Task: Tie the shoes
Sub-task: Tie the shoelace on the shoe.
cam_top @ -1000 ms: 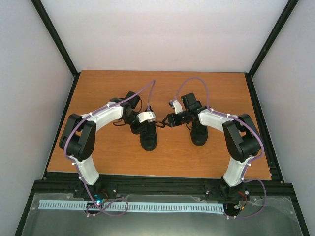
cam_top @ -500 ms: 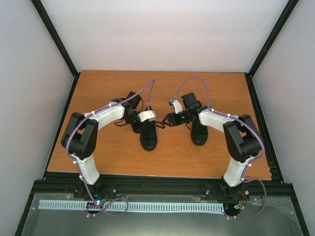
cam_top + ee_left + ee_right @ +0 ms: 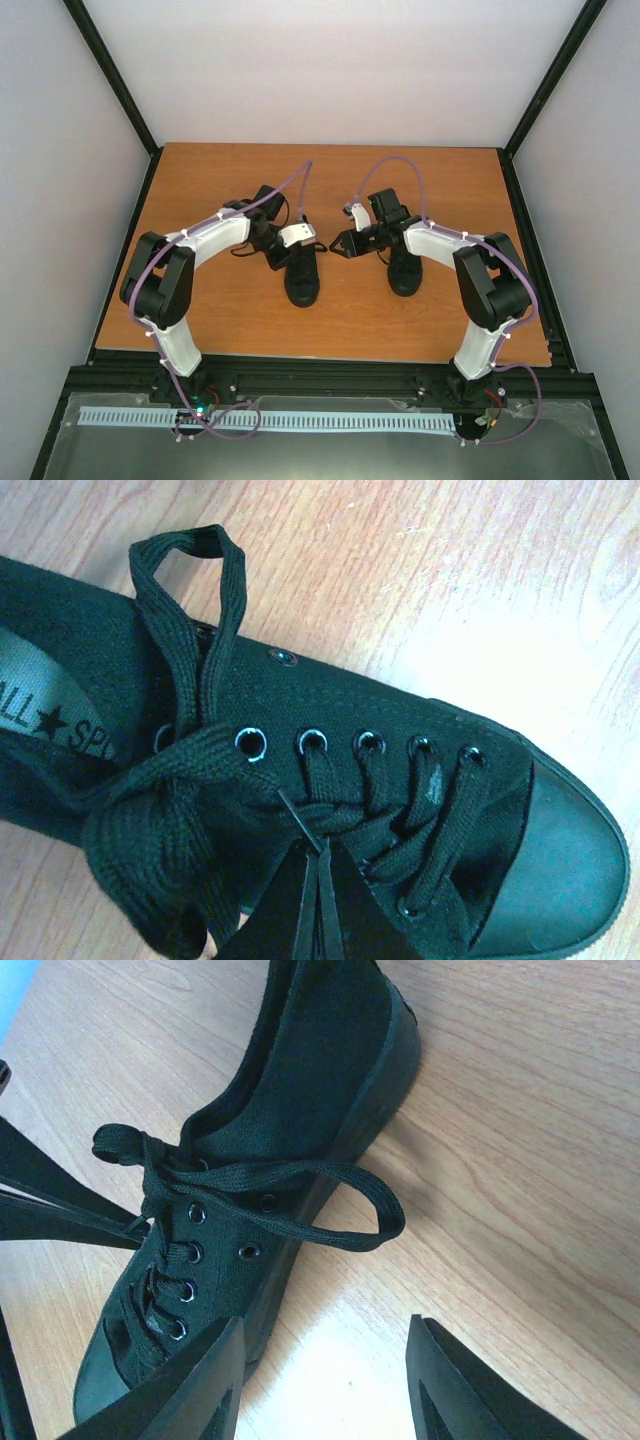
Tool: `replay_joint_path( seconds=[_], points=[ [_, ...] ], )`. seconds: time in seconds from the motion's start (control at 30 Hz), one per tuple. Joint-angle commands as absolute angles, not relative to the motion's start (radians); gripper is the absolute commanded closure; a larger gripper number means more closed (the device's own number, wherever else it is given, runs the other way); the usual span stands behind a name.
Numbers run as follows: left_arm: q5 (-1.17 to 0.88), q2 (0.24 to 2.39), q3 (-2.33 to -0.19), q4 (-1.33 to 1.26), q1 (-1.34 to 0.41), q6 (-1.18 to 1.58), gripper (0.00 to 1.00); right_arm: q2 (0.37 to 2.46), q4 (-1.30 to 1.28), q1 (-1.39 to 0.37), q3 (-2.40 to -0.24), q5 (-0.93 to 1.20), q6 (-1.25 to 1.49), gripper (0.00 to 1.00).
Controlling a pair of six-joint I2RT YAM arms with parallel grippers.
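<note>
Two black shoes stand on the table, the left shoe (image 3: 302, 285) and the right shoe (image 3: 405, 272), toes toward the arms. My left gripper (image 3: 299, 254) is over the left shoe (image 3: 400, 720). Its jaws (image 3: 320, 848) are shut at the crossed laces, and a thin strip of black lace (image 3: 296, 815) runs out from their tips. One lace loop (image 3: 190, 550) lies over the shoe's side. My right gripper (image 3: 341, 243) hangs between the two shoes, open (image 3: 325, 1360) over bare wood beside the left shoe (image 3: 300, 1090). A lace loop (image 3: 385, 1222) lies just beyond its fingers.
The wooden table (image 3: 350, 325) sits inside a black frame with white walls on three sides. The left gripper's black fingers (image 3: 60, 1205) show at the left edge of the right wrist view, reaching the laces.
My left gripper has shut over the left shoe's laces. The right gripper has stayed open and has hardly moved.
</note>
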State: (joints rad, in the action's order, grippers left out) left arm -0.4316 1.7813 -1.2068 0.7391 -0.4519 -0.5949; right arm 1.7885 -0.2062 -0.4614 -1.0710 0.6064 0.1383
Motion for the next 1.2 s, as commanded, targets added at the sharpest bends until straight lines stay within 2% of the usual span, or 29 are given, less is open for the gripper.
replay_joint_path(
  seconds=[0.0, 0.43, 0.63, 0.67, 0.7, 0.73, 0.87, 0.97, 1.17],
  points=[
    [-0.424, 1.728, -1.188, 0.753, -0.460, -0.605, 0.99, 1.764, -0.202, -0.465, -1.077, 0.618, 0.124, 0.53],
    [-0.435, 1.683, -1.119, 0.881, -0.460, -0.658, 0.99, 1.782, -0.212, -0.469, -1.079, 0.694, 0.096, 0.53],
    [-0.422, 1.663, -1.080, 0.863, -0.458, -0.662, 0.99, 1.798, -0.208, -0.474, -1.090, 0.705, 0.092, 0.52],
    [-0.419, 1.663, -1.083, 0.845, -0.456, -0.651, 0.95, 1.799, -0.207, -0.474, -1.092, 0.705, 0.093, 0.52],
    [-0.420, 1.664, -1.091, 0.822, -0.456, -0.635, 0.83, 1.800, -0.206, -0.474, -1.093, 0.707, 0.093, 0.52],
    [-0.428, 1.665, -1.100, 0.800, -0.456, -0.616, 0.75, 1.801, -0.206, -0.475, -1.094, 0.707, 0.093, 0.52],
    [-0.464, 1.694, -1.146, 0.730, -0.455, -0.570, 0.60, 1.793, -0.207, -0.476, -1.091, 0.701, 0.095, 0.52],
    [-0.463, 1.741, -1.181, 0.726, -0.455, -0.560, 0.55, 1.783, -0.205, -0.476, -1.083, 0.695, 0.095, 0.51],
    [-0.419, 1.784, -1.219, 0.708, -0.454, -0.536, 0.54, 1.784, -0.198, -0.476, -1.077, 0.696, 0.098, 0.51]
  ],
)
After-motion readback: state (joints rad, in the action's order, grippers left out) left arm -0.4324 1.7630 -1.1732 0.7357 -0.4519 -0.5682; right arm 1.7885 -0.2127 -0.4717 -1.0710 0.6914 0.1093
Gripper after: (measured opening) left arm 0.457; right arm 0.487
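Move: The left hand already pinches the lace tip, at its own hand point. The knot is about 4 cm ahead and 2 cm right of it, roughly 1 cm higher. The loop's end stands some 3 cm ahead and 7 cm right, and the toe cap some 8 cm back, 1 cm right and 4 cm below. From the right hand the lace tip is about 10 cm left and 3 cm back, roughly level. Left hand draws back and left about 6 cm from its lace-tip pinch, opens, returns; open right creeps likewise. ##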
